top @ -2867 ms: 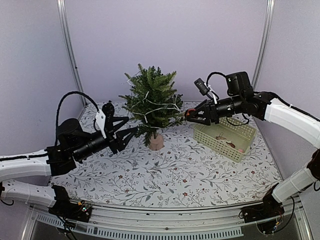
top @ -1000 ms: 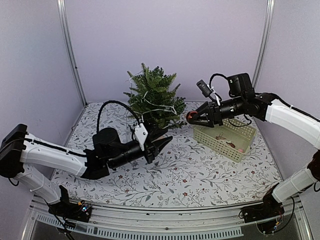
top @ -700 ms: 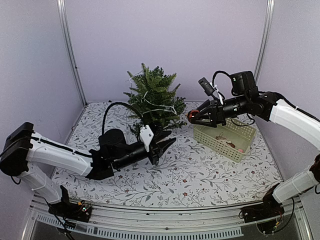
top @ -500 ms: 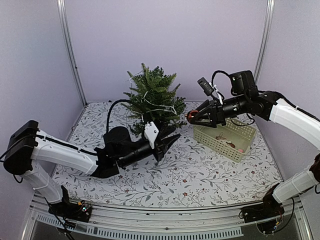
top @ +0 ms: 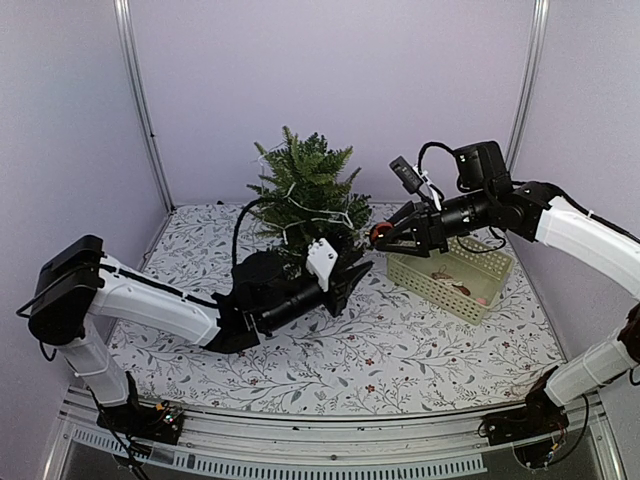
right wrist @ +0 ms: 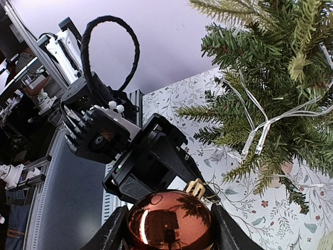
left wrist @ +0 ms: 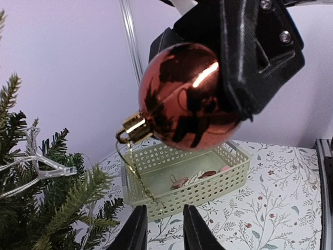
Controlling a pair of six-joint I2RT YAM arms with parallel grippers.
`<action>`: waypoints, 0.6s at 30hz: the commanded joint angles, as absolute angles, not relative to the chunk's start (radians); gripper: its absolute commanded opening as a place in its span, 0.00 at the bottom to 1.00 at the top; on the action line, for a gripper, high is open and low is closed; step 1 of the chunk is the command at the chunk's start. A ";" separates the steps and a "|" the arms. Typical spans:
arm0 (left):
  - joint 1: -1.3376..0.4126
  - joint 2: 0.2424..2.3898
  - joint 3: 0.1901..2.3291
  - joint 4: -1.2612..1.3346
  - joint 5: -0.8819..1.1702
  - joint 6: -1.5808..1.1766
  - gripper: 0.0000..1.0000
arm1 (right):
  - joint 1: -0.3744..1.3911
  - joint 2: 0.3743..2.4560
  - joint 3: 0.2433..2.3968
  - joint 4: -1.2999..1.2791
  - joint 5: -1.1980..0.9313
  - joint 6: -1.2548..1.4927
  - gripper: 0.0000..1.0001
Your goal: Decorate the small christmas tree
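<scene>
The small christmas tree (top: 305, 195) stands at the back of the table with a string of white lights (right wrist: 263, 133) draped on it. My right gripper (top: 381, 236) is shut on a shiny copper-red bauble (left wrist: 190, 96), held in the air just right of the tree. The bauble's gold cap (left wrist: 134, 126) points toward the tree and a thin gold cord (left wrist: 136, 174) hangs down from it. My left gripper (left wrist: 164, 229) sits right below the bauble, jaws a little apart. The cord's lower end hangs level with its fingertips (left wrist: 136, 229), untouched.
A pale green perforated basket (top: 425, 280) stands right of the tree, under the right arm, with a few small ornaments (left wrist: 195, 178) lying in it. The left arm stretches across the flowered tablecloth (top: 400, 350) in front of the tree.
The left arm has swung right, past the front of the tree, up to the bauble, and its jaws have narrowed a good deal. The right arm has held the bauble nearly still.
</scene>
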State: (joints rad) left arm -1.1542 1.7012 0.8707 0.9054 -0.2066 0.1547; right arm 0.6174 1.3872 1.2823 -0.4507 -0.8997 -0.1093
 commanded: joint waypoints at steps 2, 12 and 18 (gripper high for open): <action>-1.169 1.724 0.909 0.930 -0.258 0.129 0.25 | 0.627 1.402 1.305 -0.458 -0.895 -0.113 0.24; -1.166 1.743 0.928 0.941 -0.290 0.120 0.12 | 0.627 1.407 1.307 -0.455 -0.889 -0.114 0.24; -1.164 1.740 0.924 0.944 -0.300 0.110 0.01 | 0.627 1.414 1.308 -0.454 -0.870 -0.114 0.23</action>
State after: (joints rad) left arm -1.1545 1.7306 0.9081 0.9115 -0.2829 0.1200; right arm 0.6216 1.3983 1.2827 -0.4522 -0.8898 -0.1093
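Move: The gold thread of the red ornament hangs almost between my open left fingertips, about 2 cm ahead, 1 cm right and 1 cm up; the ornament is about 4 cm right, 2 ahead and 6 above. The tree's middle stands some 14 cm ahead and 9 left, slightly lower; the basket 15 ahead, 26 right and 22 below. From my right hand, already gripping the ornament, the thread lies 4 cm left, 6 below and level fore-and-aft. I close my left fingers nearly shut on the gold thread under the ornament's cap, pinching it between the tips while easing that hand about 1.5 cm forward, with a slight counter-clockwise turn. My right hand stays in place and keeps its hold on the ornament. ##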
